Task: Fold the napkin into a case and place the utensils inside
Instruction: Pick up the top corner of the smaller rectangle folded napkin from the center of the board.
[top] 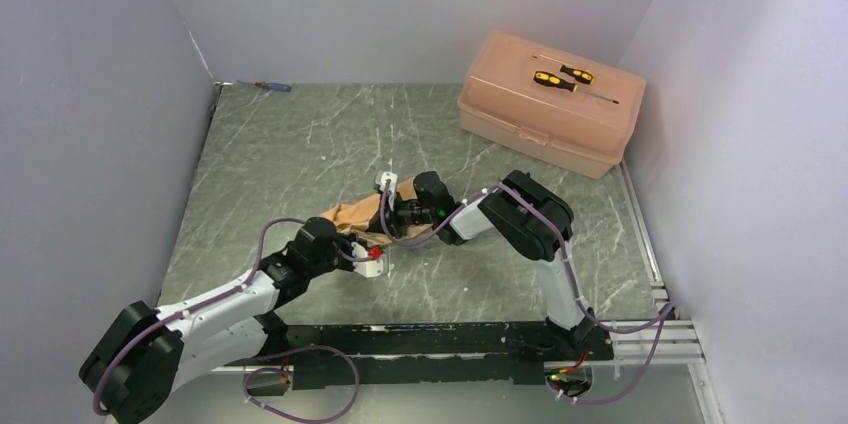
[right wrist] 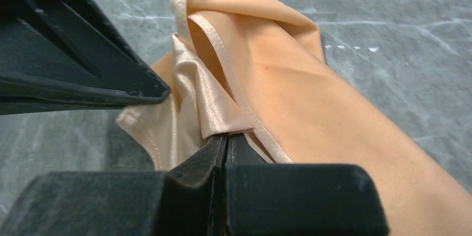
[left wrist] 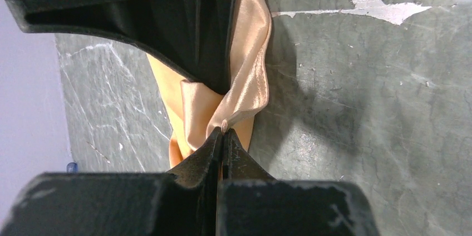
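The napkin (top: 345, 216) is a peach-orange cloth, bunched up in the middle of the grey marble table between both grippers. In the left wrist view, my left gripper (left wrist: 222, 131) is shut on a shiny folded edge of the napkin (left wrist: 247, 80). In the right wrist view, my right gripper (right wrist: 227, 137) is shut on a hemmed corner of the napkin (right wrist: 311, 119). From above, the left gripper (top: 362, 246) and right gripper (top: 386, 210) stand very close together over the cloth. The cloth is crumpled, not in the shape of a case. The utensils are out of view.
A hard pink plastic box (top: 520, 109) stands at the back right with two yellow-and-black screwdrivers (top: 565, 79) on its lid. A red-and-blue screwdriver (top: 272, 86) lies by the back left wall. Walls close in the table on three sides.
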{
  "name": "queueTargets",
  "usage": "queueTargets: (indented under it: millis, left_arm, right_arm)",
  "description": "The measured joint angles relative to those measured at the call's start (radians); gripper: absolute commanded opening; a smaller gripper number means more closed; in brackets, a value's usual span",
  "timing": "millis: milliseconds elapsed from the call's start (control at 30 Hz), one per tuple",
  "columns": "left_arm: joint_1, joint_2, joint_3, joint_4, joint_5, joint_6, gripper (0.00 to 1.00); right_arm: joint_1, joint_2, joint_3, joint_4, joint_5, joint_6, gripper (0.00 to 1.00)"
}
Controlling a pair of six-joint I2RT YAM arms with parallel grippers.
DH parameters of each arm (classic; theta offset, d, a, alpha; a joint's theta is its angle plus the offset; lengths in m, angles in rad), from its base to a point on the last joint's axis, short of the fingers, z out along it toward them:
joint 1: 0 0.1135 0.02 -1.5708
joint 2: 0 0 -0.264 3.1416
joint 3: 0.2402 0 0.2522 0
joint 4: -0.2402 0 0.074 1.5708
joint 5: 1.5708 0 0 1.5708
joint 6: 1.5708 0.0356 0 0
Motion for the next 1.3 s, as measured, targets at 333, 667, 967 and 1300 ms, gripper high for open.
queueTargets:
  millis: [333, 667, 967, 1300]
  left_arm:
    - [0.0, 0.024, -0.006, 0.009, -0.025, -0.032, 0.03]
    - [0.0, 0.009, -0.01, 0.005, -0.035, -0.056, 0.03]
    - [0.0, -0.003, -0.01, 0.001, -0.05, -0.074, 0.03]
    - [0.0, -0.012, -0.01, -0.002, -0.051, -0.082, 0.03]
  right_arm:
    - [0.001, 0.0, -0.062, 0.197, -0.107, 0.201, 0.29]
    - [-0.011, 0.007, -0.089, 0.357, -0.22, 0.348, 0.44]
    - [0.0, 0.033, -0.085, 0.328, -0.226, 0.311, 0.56]
    - [0.039, 0.037, -0.078, 0.299, -0.09, 0.25, 0.44]
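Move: Just behind the right hand's shut fingers stands the napkin's raised corner fold, about 3 cm back, 3 cm to the left and roughly 1 cm above them. The left fingertips, which already pinch its edge, are some 4 cm back and 4 cm to the left of the right hand. The napkin's folded body lies about 4 cm ahead and 2 cm to the right, roughly 2 cm lower. From the left hand the corner fold is within about 1 cm, slightly ahead and to the right. Drawing back about 5 cm and rising about 4 cm off the napkin, the right hand opens its shut fingers to roughly half and tips them up some 10 degrees with a slight roll. It then sinks about 2 cm and eases forward and left, bringing the open fingers to either side of the raised fold. The left hand keeps its pinch on the edge, drifting about 1 cm left. ##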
